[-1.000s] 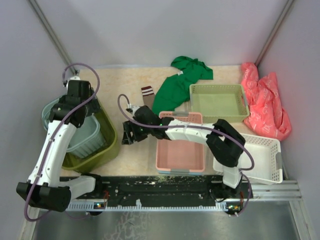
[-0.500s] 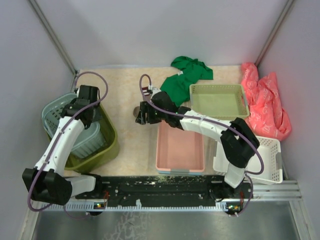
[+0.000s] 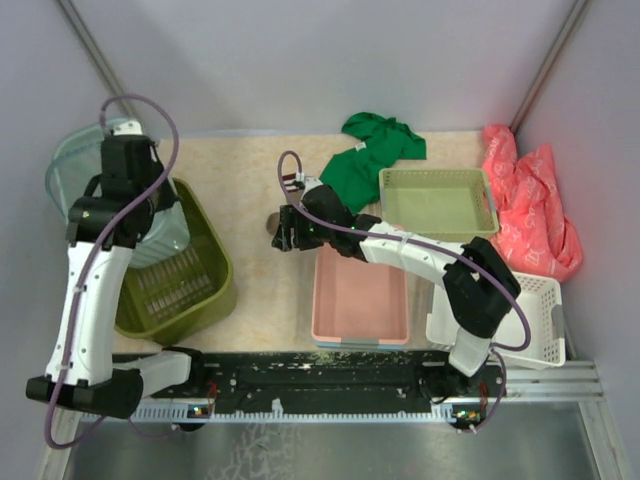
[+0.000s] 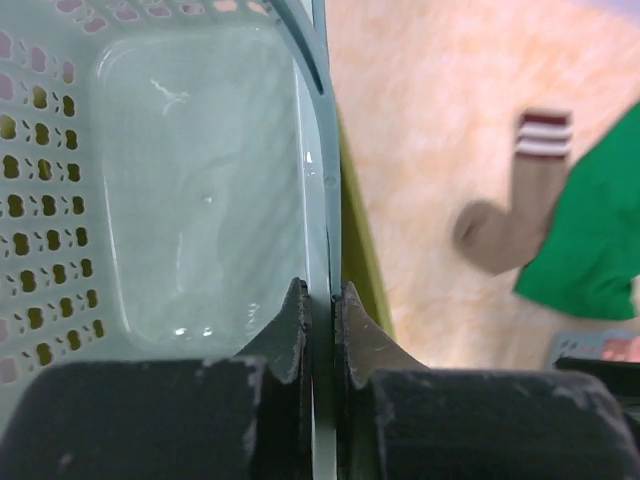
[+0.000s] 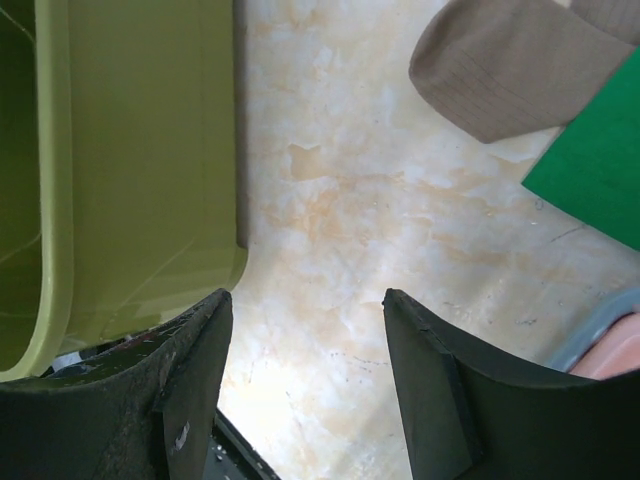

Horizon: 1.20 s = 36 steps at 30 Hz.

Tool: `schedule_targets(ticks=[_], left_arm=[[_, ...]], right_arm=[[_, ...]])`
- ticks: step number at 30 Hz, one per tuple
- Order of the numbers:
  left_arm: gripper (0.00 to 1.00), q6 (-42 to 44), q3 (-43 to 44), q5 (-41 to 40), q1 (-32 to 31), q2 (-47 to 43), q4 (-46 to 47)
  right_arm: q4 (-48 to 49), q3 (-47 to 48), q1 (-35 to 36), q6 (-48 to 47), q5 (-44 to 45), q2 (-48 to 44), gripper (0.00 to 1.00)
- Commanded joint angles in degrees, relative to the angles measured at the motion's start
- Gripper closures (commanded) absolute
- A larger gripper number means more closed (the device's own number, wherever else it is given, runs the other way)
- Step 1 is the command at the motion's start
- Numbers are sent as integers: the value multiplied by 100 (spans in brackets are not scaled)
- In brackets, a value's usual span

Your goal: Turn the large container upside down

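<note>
The large container (image 3: 190, 285), a deep olive-green slotted basket, stands upright at the table's left. Its slotted base shows and its wall fills the left of the right wrist view (image 5: 140, 150). My left gripper (image 4: 322, 300) is shut on the thin rim of the smaller teal basket (image 4: 190, 190). It holds that teal basket (image 3: 70, 175) raised and tilted over the container's far left corner. My right gripper (image 3: 283, 232) hangs open over bare tabletop, just right of the container, with nothing between its fingers (image 5: 200, 340).
A brown striped sock (image 5: 510, 70) and a green cloth (image 3: 365, 160) lie behind the right gripper. A pink tray (image 3: 360, 300) sits at front centre, with a light-green tray (image 3: 438, 203) behind it. At the right are a white basket (image 3: 515, 315) and a red bag (image 3: 530, 205).
My left gripper has shut on the teal basket's rim and lifted it up and to the left, out of the large container. The right arm swung toward the back, then stayed still.
</note>
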Motion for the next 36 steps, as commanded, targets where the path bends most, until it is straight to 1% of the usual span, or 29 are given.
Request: schedule_targets(ticks=[1,4,7,12,19,22,26,28,31,36], left_arm=[[100,410,1255,138,-48,77,-212],[100,520,2246,217,-158,417,-302],[100,630,2879,432,-305,757,-101],[100,487,3290,1734,-570,1456,856],[100,247,3850,2871,-653,3055,1821],[100,198,3926,2838,-663,3590,2245],[100,449,3722,1942,-781,4134,2969],[100,622,3629,1598,-841,4392,3168],[100,948,3134,1168,-917,4536,3572],[100,1010,2369,1105,-941,4603,3952]], right_arm=[[29,171,6,-115,419,-410,37],[-74,66,-36,-175,703,-819,37],[-137,-115,-78,-235,1127,-1203,37],[-411,-497,-174,-320,2015,-1840,37],[-997,-1355,-369,-368,3362,-3169,37],[-1210,-1660,-445,-319,3723,-3773,37],[-1326,-1921,-482,-277,3973,-4343,37],[-1431,-1923,-480,-251,4015,-4410,37],[-1638,-1876,-483,-186,4058,-4386,37],[-1671,-1927,-483,-121,3995,-4311,37]])
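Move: The left hand already holds the blue-grey basket by its rim, raised over the large container, whose middle is roughly 4 cm back, 3 cm to its left and 25 cm below it. The clear patch of table beyond lies about 24 cm ahead, 12 cm right and 31 cm below; the sock is some 13 cm ahead and 24 cm right. From the right hand the clear patch is about 25 cm ahead and 11 cm left, and the pink tray some 19 cm right and 7 cm back. Straight up first, about 15 cm over the large container, the left hand then swings the basket forward some 25 cm and to the right, turning clockwise, and sinks towards the clear table short of the back wall, its grip on the rim kept. The empty, open right hand draws off to the right, rising and turning clockwise, until it is over the pink tray's far end. ##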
